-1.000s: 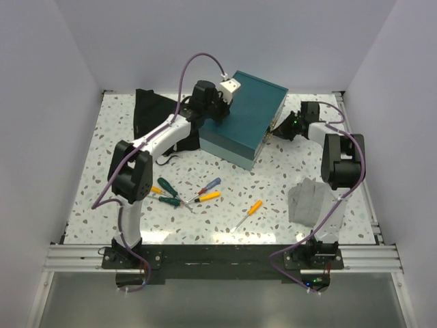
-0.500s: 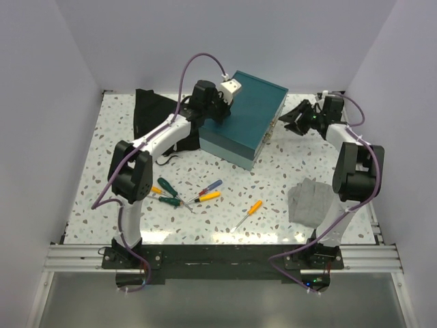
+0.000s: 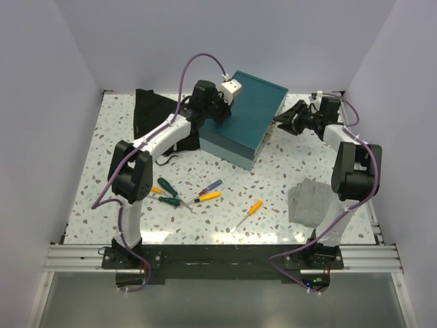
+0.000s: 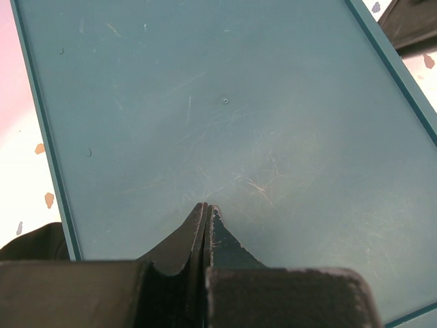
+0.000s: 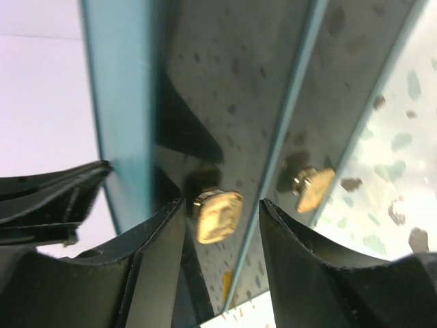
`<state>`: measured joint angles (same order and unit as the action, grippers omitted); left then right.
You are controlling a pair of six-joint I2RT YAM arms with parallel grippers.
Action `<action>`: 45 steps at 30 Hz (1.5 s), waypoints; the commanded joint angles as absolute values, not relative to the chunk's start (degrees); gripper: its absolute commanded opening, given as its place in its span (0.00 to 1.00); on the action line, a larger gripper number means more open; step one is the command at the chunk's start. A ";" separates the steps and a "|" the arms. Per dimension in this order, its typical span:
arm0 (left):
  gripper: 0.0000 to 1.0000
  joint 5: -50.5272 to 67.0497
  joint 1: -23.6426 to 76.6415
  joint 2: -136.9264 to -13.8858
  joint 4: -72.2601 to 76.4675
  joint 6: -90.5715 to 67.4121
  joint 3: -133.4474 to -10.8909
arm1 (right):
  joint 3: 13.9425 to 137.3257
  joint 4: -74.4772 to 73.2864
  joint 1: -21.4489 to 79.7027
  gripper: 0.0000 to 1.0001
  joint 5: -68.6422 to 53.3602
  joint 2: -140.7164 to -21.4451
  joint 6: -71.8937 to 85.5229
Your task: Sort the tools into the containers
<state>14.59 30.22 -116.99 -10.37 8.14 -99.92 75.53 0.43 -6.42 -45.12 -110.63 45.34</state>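
Note:
The dark-teal case (image 3: 249, 123) stands closed at the back of the table. My left gripper (image 3: 222, 108) is shut, and its tips (image 4: 206, 206) press on the case's lid (image 4: 225, 116). At the case's right side, my right gripper (image 3: 283, 121) is open. Its fingers (image 5: 157, 260) flank one brass clasp (image 5: 217, 215), and a second clasp (image 5: 314, 188) sits to the right. Loose screwdrivers lie on the table in front: two green (image 3: 167, 186), a blue-red one (image 3: 212, 185), and orange ones (image 3: 208, 197) (image 3: 252, 208). A black fabric bag (image 3: 151, 113) lies left of the case.
A folded grey cloth (image 3: 311, 201) lies near the right arm's base. The white walls close in the table on the left, back and right. A third orange handle (image 3: 156, 190) lies beside the green screwdrivers.
My right gripper has opened and its arm has swung up and back toward the case's clasps. The left arm has stayed pressed on the lid.

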 commanded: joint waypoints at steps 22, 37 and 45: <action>0.00 14.85 30.32 -117.86 -13.80 5.81 -100.20 | 72.34 -31.11 -15.20 0.48 -13.63 -95.81 27.52; 0.05 15.58 30.32 -118.31 -14.14 6.59 -111.06 | 75.40 -28.13 -18.63 0.48 -12.04 -87.10 27.95; 0.62 4.23 27.08 -103.20 -23.27 7.72 -100.77 | 80.60 -24.88 -18.63 0.52 -16.78 -89.47 29.27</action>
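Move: The upper drawer's knob sits between my open right fingertips, about 1 cm to their left and 2 cm lower. The lower drawer's knob is straight below it, some 9 cm under my right hand, and the teal box's middle lies about 12 cm left and 5 cm ahead, 5 cm down. From my shut left hand, the box's middle is about 6 cm right, 1 cm ahead and 9 cm below; the upper knob is some 17 cm right, 4 cm back and 6 cm below. I ease my right fingers down around the upper knob, then draw it right and back, about 16 cm, away from the teal box while my left fingertips stay put on its top. The right wrist turns clockwise and rolls its left side down, some 25 degrees each. Then I come off the knob, rising about 7 cm and on to the right and slightly forward; my left hand lifts off the box about 6 cm and opens halfway. ##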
